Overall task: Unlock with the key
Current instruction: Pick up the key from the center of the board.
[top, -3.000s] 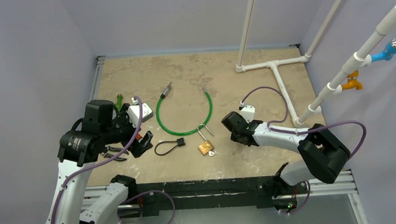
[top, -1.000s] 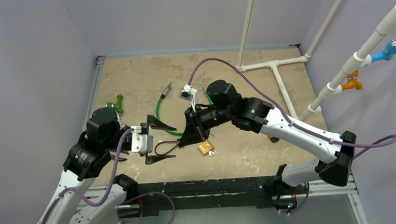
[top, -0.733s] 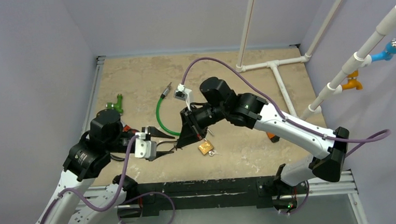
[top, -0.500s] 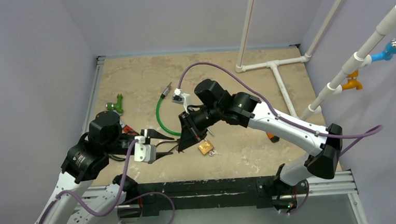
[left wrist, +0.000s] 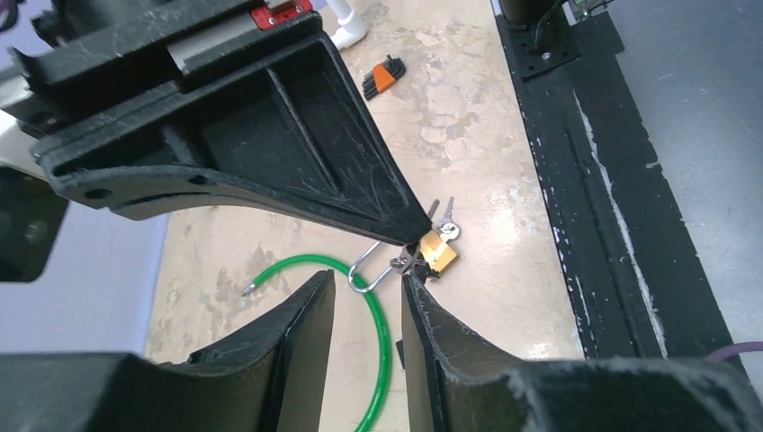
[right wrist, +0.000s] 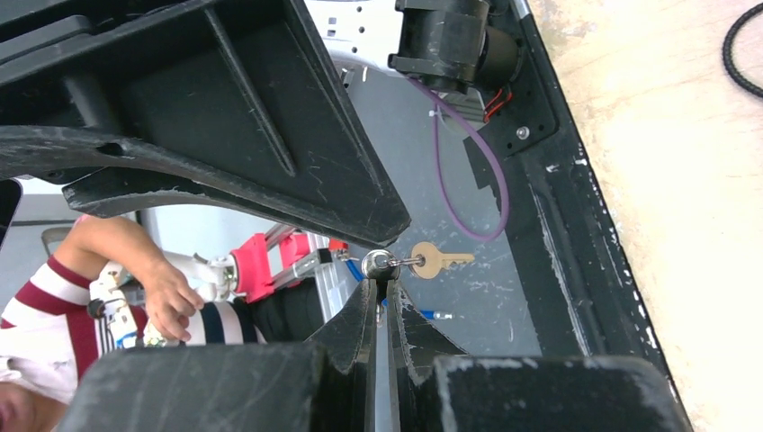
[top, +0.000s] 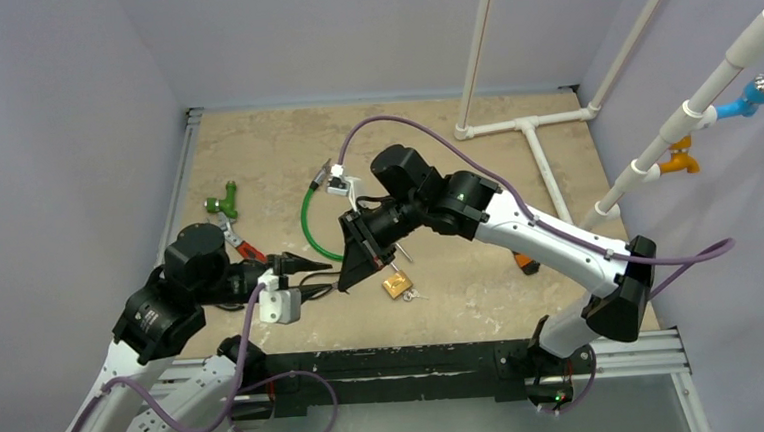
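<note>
My right gripper (right wrist: 381, 281) is shut on the silver head of a key (right wrist: 380, 264), and a brass key (right wrist: 438, 259) dangles from its ring. In the top view the right gripper (top: 345, 281) hangs above the table, tip to tip with my left gripper (top: 328, 277). A brass padlock (top: 396, 285) lies on the table just right of them, its shackle (left wrist: 371, 268) across a green cable. The left gripper (left wrist: 369, 277) is open by a narrow gap with nothing in it. The held key (left wrist: 407, 262) sits just beyond its right fingertip.
Red-handled pliers (top: 242, 248) and a green fitting (top: 223, 200) lie at the left. An orange hex-key set (left wrist: 382, 76) lies to the right of the padlock. A white pipe frame (top: 529, 125) stands at the back right. More keys (left wrist: 447, 212) lie by the padlock.
The left gripper's jaws have narrowed from wide to a small gap. Both grippers have drawn together, the right one shifting left with the key in it.
</note>
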`<action>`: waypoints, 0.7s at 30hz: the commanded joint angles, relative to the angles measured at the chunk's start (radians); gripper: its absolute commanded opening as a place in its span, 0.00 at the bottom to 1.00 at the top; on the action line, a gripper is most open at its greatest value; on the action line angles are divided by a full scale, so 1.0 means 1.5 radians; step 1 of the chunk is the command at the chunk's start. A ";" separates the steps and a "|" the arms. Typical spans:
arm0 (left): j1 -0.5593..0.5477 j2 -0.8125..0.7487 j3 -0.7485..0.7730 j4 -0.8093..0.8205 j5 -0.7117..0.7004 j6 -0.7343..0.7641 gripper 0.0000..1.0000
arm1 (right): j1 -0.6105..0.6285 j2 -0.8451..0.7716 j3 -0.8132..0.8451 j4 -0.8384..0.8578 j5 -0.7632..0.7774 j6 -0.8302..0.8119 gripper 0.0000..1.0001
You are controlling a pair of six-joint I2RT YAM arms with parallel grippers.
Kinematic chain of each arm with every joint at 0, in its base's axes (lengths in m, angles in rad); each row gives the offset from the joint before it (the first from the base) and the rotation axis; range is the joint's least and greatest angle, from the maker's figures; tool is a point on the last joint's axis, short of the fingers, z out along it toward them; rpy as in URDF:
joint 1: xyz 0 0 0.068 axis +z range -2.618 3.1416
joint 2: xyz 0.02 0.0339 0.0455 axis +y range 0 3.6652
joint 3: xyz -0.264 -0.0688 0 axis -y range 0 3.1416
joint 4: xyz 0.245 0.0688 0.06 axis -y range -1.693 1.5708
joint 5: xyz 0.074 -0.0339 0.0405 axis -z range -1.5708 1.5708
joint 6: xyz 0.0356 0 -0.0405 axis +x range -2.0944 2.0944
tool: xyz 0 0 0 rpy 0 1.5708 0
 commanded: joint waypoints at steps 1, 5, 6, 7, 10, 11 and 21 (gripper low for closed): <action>-0.009 0.000 0.008 0.031 -0.003 0.021 0.32 | 0.001 0.008 0.033 0.002 -0.038 0.010 0.00; -0.022 0.010 0.019 -0.008 0.018 0.036 0.32 | 0.001 0.021 0.050 -0.008 -0.040 0.008 0.00; -0.027 0.014 0.023 -0.019 0.020 0.039 0.32 | 0.001 0.023 0.055 -0.010 -0.042 0.007 0.00; -0.032 0.017 0.025 -0.029 0.018 0.046 0.30 | 0.001 0.024 0.058 -0.011 -0.042 0.007 0.00; -0.038 0.017 0.024 -0.042 0.011 0.065 0.22 | 0.001 0.026 0.064 -0.014 -0.046 0.007 0.00; -0.039 0.019 0.025 -0.043 0.010 0.067 0.21 | 0.000 0.028 0.065 -0.017 -0.047 0.007 0.00; -0.046 0.018 0.027 -0.031 -0.001 0.045 0.00 | 0.000 0.035 0.076 -0.018 -0.057 0.003 0.00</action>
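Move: The key hangs from its ring at the right hand's shut fingertips, about 1 cm to that hand's left and 2 cm below it. From the left hand the key is roughly 2 cm to the right, 1 cm back and 1 cm lower. The brass padlock lies about 10 cm right of the left hand, 5 cm farther out and 28 cm below; the black cable is some 3 cm left, 4 cm ahead, equally low. Left hand eases 1–1.5 cm back and down, fingers closing to pinch the key beside the right fingertips. ##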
